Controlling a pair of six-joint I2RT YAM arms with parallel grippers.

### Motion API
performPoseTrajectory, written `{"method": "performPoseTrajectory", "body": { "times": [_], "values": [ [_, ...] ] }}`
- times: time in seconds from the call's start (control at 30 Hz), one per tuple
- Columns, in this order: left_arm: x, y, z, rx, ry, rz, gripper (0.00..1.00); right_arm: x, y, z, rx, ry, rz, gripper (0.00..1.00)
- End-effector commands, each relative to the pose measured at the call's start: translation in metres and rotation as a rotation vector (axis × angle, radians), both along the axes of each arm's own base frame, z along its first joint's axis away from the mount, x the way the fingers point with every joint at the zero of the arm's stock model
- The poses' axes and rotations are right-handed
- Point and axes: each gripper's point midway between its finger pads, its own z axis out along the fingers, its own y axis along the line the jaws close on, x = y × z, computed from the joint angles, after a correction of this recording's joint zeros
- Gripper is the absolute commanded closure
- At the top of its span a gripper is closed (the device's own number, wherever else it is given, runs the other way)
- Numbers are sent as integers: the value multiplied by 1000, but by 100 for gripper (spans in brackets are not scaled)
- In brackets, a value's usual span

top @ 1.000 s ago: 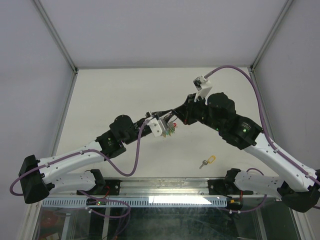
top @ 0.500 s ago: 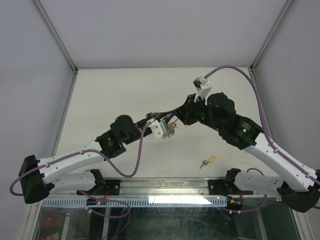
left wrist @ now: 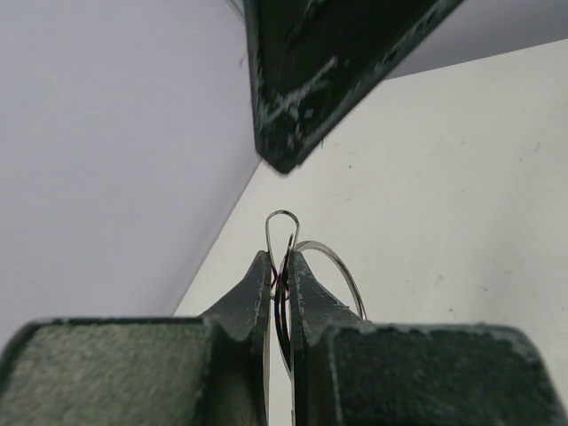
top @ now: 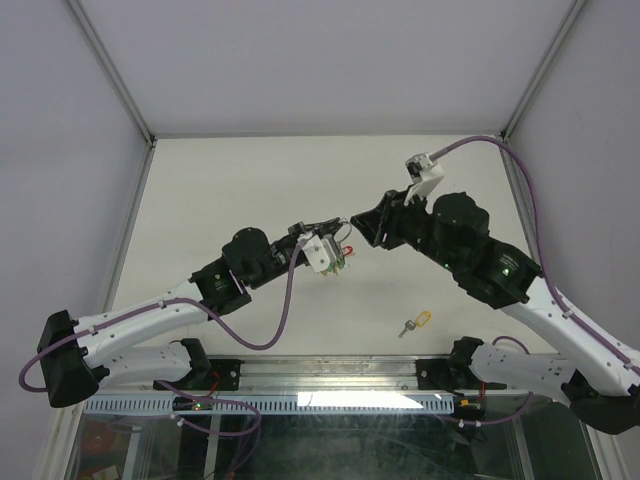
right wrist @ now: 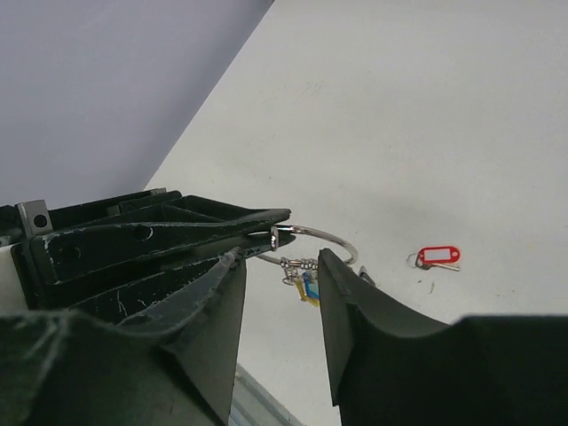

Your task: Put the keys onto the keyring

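My left gripper [left wrist: 280, 266] is shut on the keyring [left wrist: 342, 266], a thin silver wire ring held above the table; its tips [top: 338, 228] sit mid-table in the top view. In the right wrist view the keyring [right wrist: 324, 236] juts out from the left gripper's fingers [right wrist: 177, 235], and small keys [right wrist: 302, 282] with yellow and blue heads hang from it on a short chain. My right gripper [right wrist: 280, 271] is open just short of the ring with nothing between its fingers [right wrist: 346, 302]. A yellow-headed key [top: 415, 322] lies loose on the table.
A red-tagged key [right wrist: 437, 257] lies on the table beyond the ring. Pale side walls [top: 70, 150] enclose the table, and a metal rail [top: 330, 375] runs along its near edge by the arm bases.
My right gripper has opened and drawn back to the right, away from the ring. My left gripper has closed tighter on the keyring and shifted slightly.
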Motion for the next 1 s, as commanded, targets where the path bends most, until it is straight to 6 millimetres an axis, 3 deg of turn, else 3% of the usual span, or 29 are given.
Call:
{"method": "performPoseTrajectory", "body": {
  "times": [0.0,0.07,0.13,0.2,0.3,0.47,0.63,0.83,0.97],
  "values": [
    [11,17,52,-89,-82,96,100,12,-29,36,70,-137,-136,59],
    [14,20,53,-88,-82,120,100,16,-40,37,62,-158,-187,56],
    [17,22,53,-86,-82,143,100,19,-50,37,55,-184,-231,44],
    [21,25,51,-77,-79,170,100,20,-57,36,42,-205,-258,39],
    [29,30,48,-57,-78,225,100,23,-65,21,-25,-173,-297,34],
    [40,40,44,-31,-75,311,100,27,-69,-10,-147,-50,-339,33],
    [42,46,38,-26,-69,340,100,36,-59,-45,-236,118,-313,34],
    [50,49,28,-49,0,348,100,53,-61,-85,-188,324,-292,35],
    [51,44,26,-78,52,303,100,56,-50,-96,-126,365,-249,36]
  ]
}}
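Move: From the right hand, the red-tagged key lies on the table about 20 cm ahead, nearly level sideways, and some 33 cm below. The keys hanging on the keyring are about 4 cm to that hand's left, level ahead and roughly 12 cm down; the yellow-tagged key is 16 cm to its right and 1 cm back, on the table. From the left hand, which holds the keyring, the red-tagged key is about 18 cm ahead, 2 cm right and 29 cm below. Swing the right gripper, already off the keyring, some 6 cm to the right and slightly up, opening its fingers wider, then drop it about 12 cm while reaching forward towards the red-tagged key, tilting the fingers down and turning clockwise. Meanwhile carry the pinched keyring forward and left with the left gripper, turning it counter-clockwise and keeping its grip shut. ##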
